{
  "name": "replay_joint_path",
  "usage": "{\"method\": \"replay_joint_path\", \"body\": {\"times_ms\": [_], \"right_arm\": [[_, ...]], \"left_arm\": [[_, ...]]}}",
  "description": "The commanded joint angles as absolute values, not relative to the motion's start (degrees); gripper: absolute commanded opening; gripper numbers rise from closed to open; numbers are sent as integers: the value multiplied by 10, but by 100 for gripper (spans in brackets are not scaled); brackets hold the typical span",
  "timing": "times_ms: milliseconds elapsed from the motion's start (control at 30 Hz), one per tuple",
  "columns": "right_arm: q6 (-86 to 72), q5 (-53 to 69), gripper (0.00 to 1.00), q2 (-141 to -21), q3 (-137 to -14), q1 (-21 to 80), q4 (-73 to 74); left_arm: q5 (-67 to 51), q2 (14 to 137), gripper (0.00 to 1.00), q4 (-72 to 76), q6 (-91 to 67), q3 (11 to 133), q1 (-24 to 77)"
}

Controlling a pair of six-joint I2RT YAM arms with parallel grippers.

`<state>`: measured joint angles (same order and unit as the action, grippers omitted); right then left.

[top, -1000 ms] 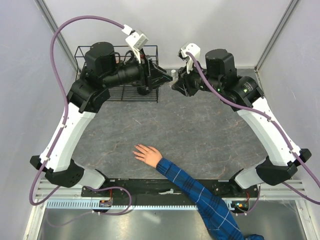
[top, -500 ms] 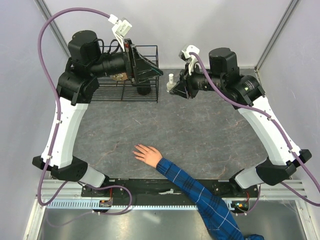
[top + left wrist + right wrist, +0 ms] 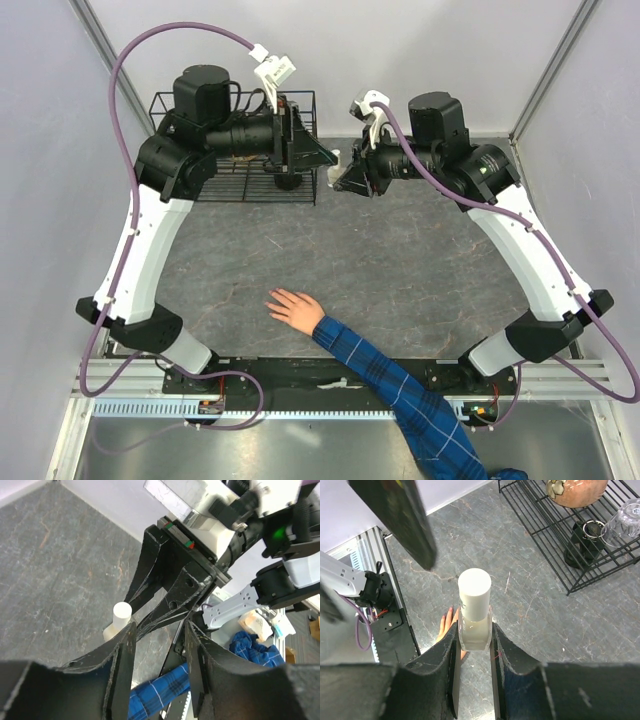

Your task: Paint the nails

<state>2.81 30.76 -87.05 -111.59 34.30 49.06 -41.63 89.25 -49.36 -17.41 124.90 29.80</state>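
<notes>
A bare hand (image 3: 293, 308) lies flat on the grey table near the front, its arm in a blue plaid sleeve (image 3: 400, 392). Its nails (image 3: 450, 609) show as small pinkish tips in the right wrist view, far below the jaws. My right gripper (image 3: 474, 630) is shut on a small clear bottle (image 3: 474, 622) with a white cap, held upright high at the back (image 3: 331, 170). My left gripper (image 3: 160, 627) faces it tip to tip, open, nothing between its fingers. The white cap (image 3: 122, 613) sits just past the outer side of its left finger.
A black wire rack (image 3: 240, 190) stands at the back left, under the left arm. It holds a brown round object (image 3: 575, 490), a clear cup (image 3: 627, 517) and a black item (image 3: 577, 550). Grey walls close in both sides.
The left arm swung away to the upper left, then came back with its gripper at the bottle. The right gripper carried the bottle slightly left. The hand has not moved.
</notes>
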Motion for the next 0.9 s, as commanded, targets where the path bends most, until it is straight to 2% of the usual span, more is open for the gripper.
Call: {"method": "replay_joint_path", "body": {"times_ms": [0,367,867], "right_arm": [[30,329,0,-868,-1143,341,483],[64,319,0,-853,-1126,343,501],[102,309,0,-862,-1133,384,529]], "left_arm": [[-390,911,48,-544,-127,1289,308],[-362,940,48,-619,-132,1340,308],[-390,974,50,-696,-120,1368,308]]}}
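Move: The left hand, half open, has the nail polish's white cap about 4 cm below its fingertips, some 3 cm ahead and 1 cm to the right. The bottle under that cap is about 7 cm below, 3 cm ahead. The right hand grips the bottle, cap about 4 cm above its pads and 1 cm ahead and left. The model hand lies far below, about 13 cm back and 8 cm left of the left hand. Downward, about 5 cm, goes the left hand onto the polish cap, its fingers tipping down some 15 degrees and staying half open to either side of it. The right hand meanwhile keeps its grip on the bottle and draws it back about 2 cm, slightly left and down, bringing the cap in under the left fingertips. ##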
